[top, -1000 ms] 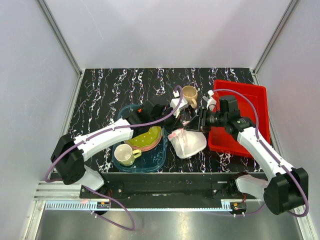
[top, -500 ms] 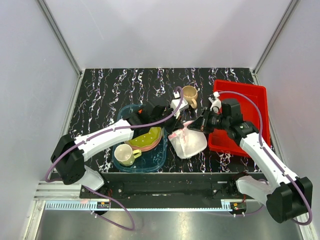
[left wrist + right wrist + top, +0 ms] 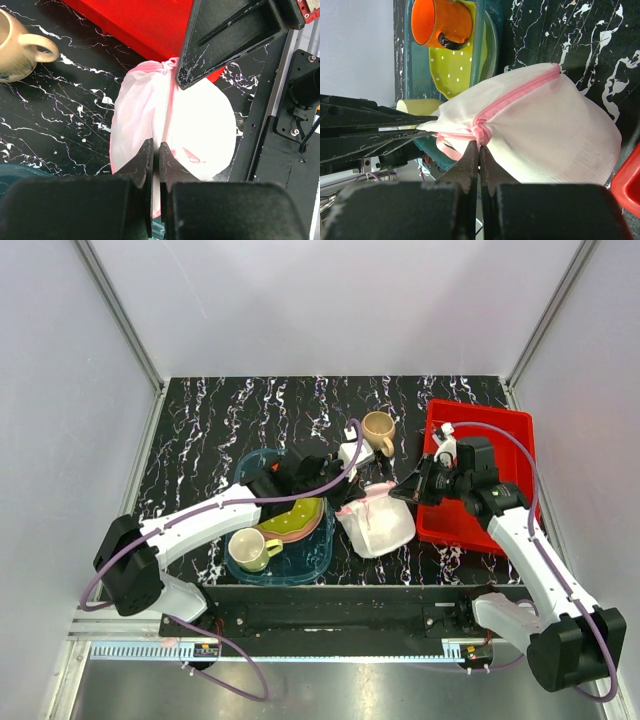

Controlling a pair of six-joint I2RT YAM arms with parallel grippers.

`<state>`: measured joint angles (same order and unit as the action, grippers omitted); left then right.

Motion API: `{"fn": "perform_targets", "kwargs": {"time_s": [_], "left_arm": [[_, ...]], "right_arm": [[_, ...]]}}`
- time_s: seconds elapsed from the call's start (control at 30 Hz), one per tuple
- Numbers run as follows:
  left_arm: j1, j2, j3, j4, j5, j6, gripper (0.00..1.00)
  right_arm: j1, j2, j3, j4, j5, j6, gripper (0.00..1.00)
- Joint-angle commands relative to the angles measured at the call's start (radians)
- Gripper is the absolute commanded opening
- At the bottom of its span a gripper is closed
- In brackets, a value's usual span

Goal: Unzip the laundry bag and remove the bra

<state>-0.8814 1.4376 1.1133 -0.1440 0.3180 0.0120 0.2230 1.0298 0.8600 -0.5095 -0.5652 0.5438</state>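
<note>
The laundry bag (image 3: 380, 528) is a white mesh dome with pink zip edging, lying between the teal tray and the red tray. My left gripper (image 3: 346, 508) is shut on the bag's left edge by the zip (image 3: 156, 150). My right gripper (image 3: 399, 492) is shut on the pink zip pull (image 3: 481, 131) at the bag's upper side, where the mesh bunches up. The zip line (image 3: 170, 111) runs taut between the two grippers. The bra is hidden inside the bag (image 3: 560, 125); only a faint pink strip (image 3: 443, 145) shows at the opening.
A red tray (image 3: 495, 435) lies right of the bag, under my right arm. A teal tray (image 3: 305, 562) on the left holds a yellow-green plate (image 3: 297, 513), a yellow mug (image 3: 250, 549) and an orange mug (image 3: 440, 20). A tan mug (image 3: 378, 428) stands behind the bag.
My right gripper has drawn back to the right toward the red tray with the zip pull, and the bag's top is stretched. My left gripper still holds the left edge.
</note>
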Motion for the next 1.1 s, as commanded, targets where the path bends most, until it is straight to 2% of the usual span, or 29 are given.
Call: {"fn": "perform_targets", "kwargs": {"time_s": [0.0, 0.13, 0.17, 0.23, 0.3, 0.4, 0.63, 0.73, 0.77, 0.8, 0.93, 1.0, 1.07], "left_arm": [[0.009, -0.074, -0.013, -0.002, -0.025, 0.031, 0.0], [0.009, -0.054, 0.003, 0.006, -0.017, 0.016, 0.0], [0.009, -0.045, 0.013, -0.003, -0.011, 0.011, 0.2], [0.009, -0.022, 0.06, -0.02, 0.018, -0.006, 0.52], [0.007, 0.003, 0.104, -0.045, 0.018, -0.038, 0.73], [0.01, -0.003, 0.147, -0.066, -0.008, -0.107, 0.76], [0.032, -0.065, 0.174, -0.091, -0.105, -0.441, 0.82], [0.038, -0.049, 0.218, -0.204, -0.103, -0.562, 0.8], [0.038, -0.049, 0.227, -0.28, -0.155, -0.626, 0.79], [0.038, -0.063, 0.199, -0.279, -0.154, -0.753, 0.79], [0.045, -0.175, -0.015, -0.083, -0.071, -1.073, 0.8], [0.053, -0.177, -0.084, -0.016, -0.001, -1.192, 0.8], [0.067, -0.145, -0.098, 0.004, 0.068, -1.239, 0.82]], "right_arm": [[-0.042, -0.04, 0.036, -0.015, 0.111, -0.024, 0.0], [-0.04, -0.068, 0.033, -0.009, 0.079, -0.004, 0.0], [-0.04, -0.073, 0.033, -0.008, 0.074, 0.004, 0.0], [-0.04, -0.086, 0.027, 0.009, 0.044, 0.048, 0.0], [-0.04, -0.106, -0.002, 0.061, 0.01, 0.099, 0.0], [-0.039, -0.146, -0.056, 0.136, 0.008, 0.205, 0.0], [-0.04, -0.185, -0.119, 0.226, 0.03, 0.324, 0.0], [-0.039, -0.169, -0.115, 0.236, 0.025, 0.323, 0.0], [-0.039, -0.162, -0.115, 0.236, 0.025, 0.32, 0.0], [-0.04, -0.16, -0.115, 0.235, 0.025, 0.318, 0.0], [-0.039, -0.152, -0.124, 0.244, 0.025, 0.309, 0.0], [-0.039, -0.143, -0.131, 0.259, 0.018, 0.309, 0.0], [-0.039, -0.134, -0.134, 0.267, 0.013, 0.309, 0.0]]}}
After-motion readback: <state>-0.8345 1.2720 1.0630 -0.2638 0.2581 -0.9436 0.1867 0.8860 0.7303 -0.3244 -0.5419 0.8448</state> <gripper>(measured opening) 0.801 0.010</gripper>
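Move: The left fingers still pinch one edge of the laundry bag, whose body hangs some 5 cm to the right, 6 cm back and about 5 cm lower. The brown mug stands about 17 cm ahead and 5 cm right of the left hand, the green plate in the teal tray 17 cm to its left and 2 cm back. From the right hand, shut on the pink zip end, the bag's middle is 7 cm back, 3 cm left and 5 cm below; the red tray's middle is 20 cm right, 3 cm ahead. The left hand stays put while its fingers open wide and let go of the bag's edge, rises about 5 cm, then draws left and back roughly 3 cm each way, sinking slightly, while the wrist rolls some 55 degrees counter-clockwise as seen looking along the fingers, which keep pointing right and down. Meanwhile the right hand keeps its pinch on the pink zip end and lifts it about 2 cm, turning the wrist some 15 degrees. ##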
